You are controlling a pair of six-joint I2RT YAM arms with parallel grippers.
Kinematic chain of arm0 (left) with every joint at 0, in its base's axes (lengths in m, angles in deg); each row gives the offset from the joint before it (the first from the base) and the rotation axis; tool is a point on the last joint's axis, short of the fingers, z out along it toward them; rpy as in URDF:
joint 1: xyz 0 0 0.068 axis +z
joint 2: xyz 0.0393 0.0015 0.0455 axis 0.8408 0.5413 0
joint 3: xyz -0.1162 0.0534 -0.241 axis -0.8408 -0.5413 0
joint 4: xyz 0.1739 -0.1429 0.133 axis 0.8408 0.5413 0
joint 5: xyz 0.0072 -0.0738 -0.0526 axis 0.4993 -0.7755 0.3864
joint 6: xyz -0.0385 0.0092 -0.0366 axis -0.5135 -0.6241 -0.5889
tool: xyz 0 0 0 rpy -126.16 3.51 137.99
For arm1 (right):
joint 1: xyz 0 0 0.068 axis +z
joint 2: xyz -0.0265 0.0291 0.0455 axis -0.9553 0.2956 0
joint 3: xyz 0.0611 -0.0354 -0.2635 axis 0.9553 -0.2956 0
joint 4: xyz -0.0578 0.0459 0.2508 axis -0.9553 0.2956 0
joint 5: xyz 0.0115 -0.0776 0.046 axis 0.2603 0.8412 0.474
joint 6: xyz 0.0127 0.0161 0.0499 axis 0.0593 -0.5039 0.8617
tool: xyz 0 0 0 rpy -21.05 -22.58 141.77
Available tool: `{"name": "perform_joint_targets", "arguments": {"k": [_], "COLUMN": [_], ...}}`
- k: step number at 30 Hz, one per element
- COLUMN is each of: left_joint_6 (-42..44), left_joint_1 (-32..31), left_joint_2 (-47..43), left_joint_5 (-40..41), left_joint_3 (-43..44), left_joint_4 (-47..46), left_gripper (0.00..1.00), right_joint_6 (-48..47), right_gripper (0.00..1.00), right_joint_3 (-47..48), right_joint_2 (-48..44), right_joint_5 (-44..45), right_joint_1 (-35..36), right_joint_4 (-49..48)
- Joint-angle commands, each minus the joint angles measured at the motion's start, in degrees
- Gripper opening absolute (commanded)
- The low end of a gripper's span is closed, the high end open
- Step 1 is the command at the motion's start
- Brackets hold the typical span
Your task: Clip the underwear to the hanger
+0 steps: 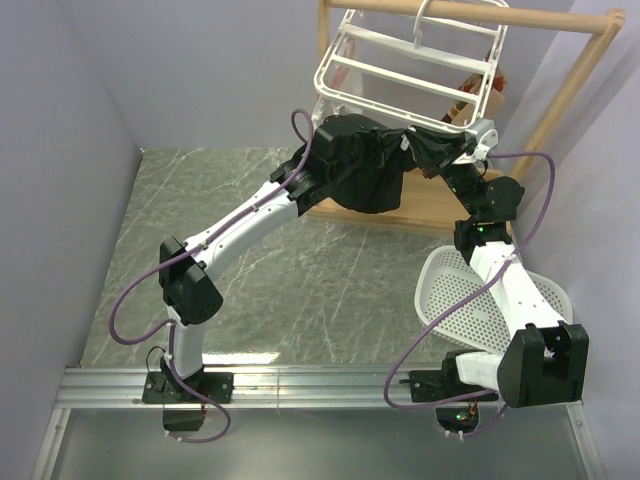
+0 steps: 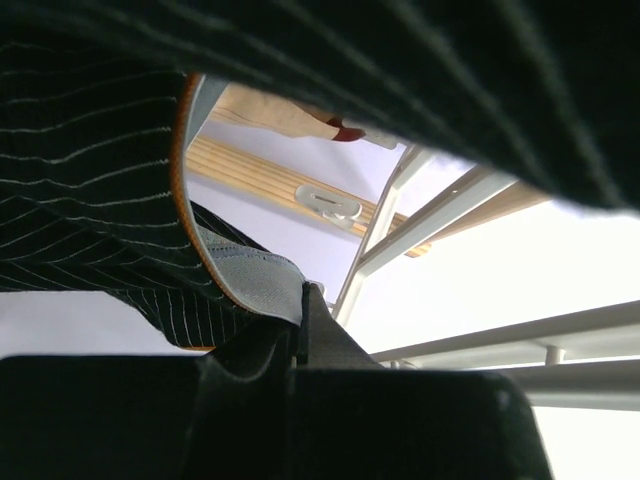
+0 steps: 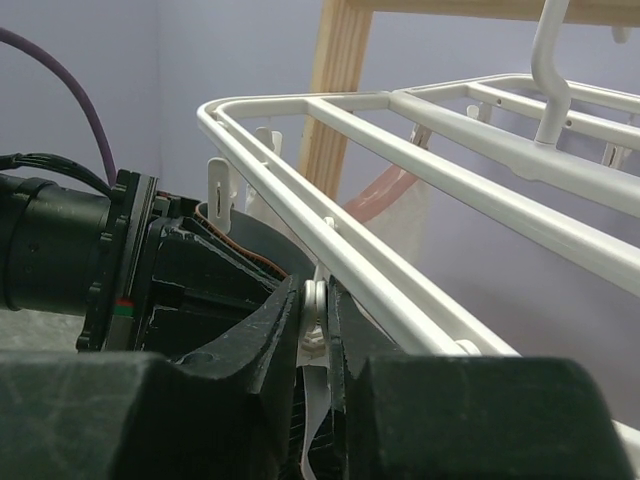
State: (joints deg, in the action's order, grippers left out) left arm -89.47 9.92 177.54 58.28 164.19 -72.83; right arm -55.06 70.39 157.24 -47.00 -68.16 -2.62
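The white hanger (image 1: 410, 75) hangs tilted from the wooden frame. Just under its near edge the black underwear (image 1: 375, 175) is bunched up. My left gripper (image 2: 303, 300) is shut on the grey, orange-trimmed waistband, and striped black underwear (image 2: 90, 200) fills that view, with the hanger bars (image 2: 430, 225) beyond. My right gripper (image 3: 322, 310) is shut on a small white clip (image 3: 314, 325) hanging from the hanger's near bar (image 3: 330, 215); the clip's two tabs are pressed together. A pale strip of fabric hangs below the clip between the fingers. The underwear (image 3: 250, 245) lies just left of it.
A light wooden frame (image 1: 590, 60) carries the hanger, with its tray base behind the underwear. A white perforated basket (image 1: 470, 295) lies on the table under the right arm. A small reddish-brown item (image 1: 470, 95) and a translucent pouch (image 3: 400, 210) hang at the rack.
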Motion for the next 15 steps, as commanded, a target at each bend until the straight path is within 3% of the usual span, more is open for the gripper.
{"name": "perform_joint_targets", "arguments": {"k": [1, 3, 11, 15], "left_joint_6": [-15.60, -15.60, -15.42, -15.42], "left_joint_1": [0.02, 0.02, 0.03, 0.03], "left_joint_2": [-3.35, -3.26, -3.00, -2.91], "left_joint_5": [-1.90, -1.99, -1.99, -2.17], "left_joint_3": [2.65, 2.74, 3.53, 3.62], "left_joint_4": [-0.21, -0.12, 0.06, -0.12], "left_gripper": [0.00, 0.00, 0.00, 0.00], "right_joint_6": [-0.94, -0.94, -0.33, 0.29], "right_gripper": [0.22, 0.29, 0.35, 0.45], "right_joint_3": [-0.54, -0.54, -0.10, 0.25], "right_joint_2": [0.69, 0.78, 0.69, 0.52], "right_joint_5": [-0.29, -0.11, -0.28, -0.55], "right_joint_1": [0.72, 0.72, 0.63, 0.72], "right_joint_4": [0.58, 0.58, 0.40, 0.40]}}
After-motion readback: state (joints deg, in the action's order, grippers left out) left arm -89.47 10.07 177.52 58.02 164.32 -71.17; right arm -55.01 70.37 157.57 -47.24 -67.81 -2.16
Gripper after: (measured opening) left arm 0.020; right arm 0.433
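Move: The hanger clip is already squeezed between the right fingers, right at its hand point; the underwear's orange-piped edge lies about 3 cm below and 1 cm ahead. The hanger's front bar runs some 4 cm above and 2 cm ahead, and an empty clip hangs near its left end, roughly 17 cm left and 6 cm forward. From the left gripper, which holds the cloth, that squeezed clip lies about 3 cm right, level fore and aft, 1 cm higher. Ease the right fingers open by about a quarter of their full range, so the clip's squeezed legs can spread; keep the right gripper in place around them, sinking only some half a centimetre. Keep the left gripper shut on the underwear close beside the clip, holding the edge between its jaws and settling about half a centimetre lower with it. ##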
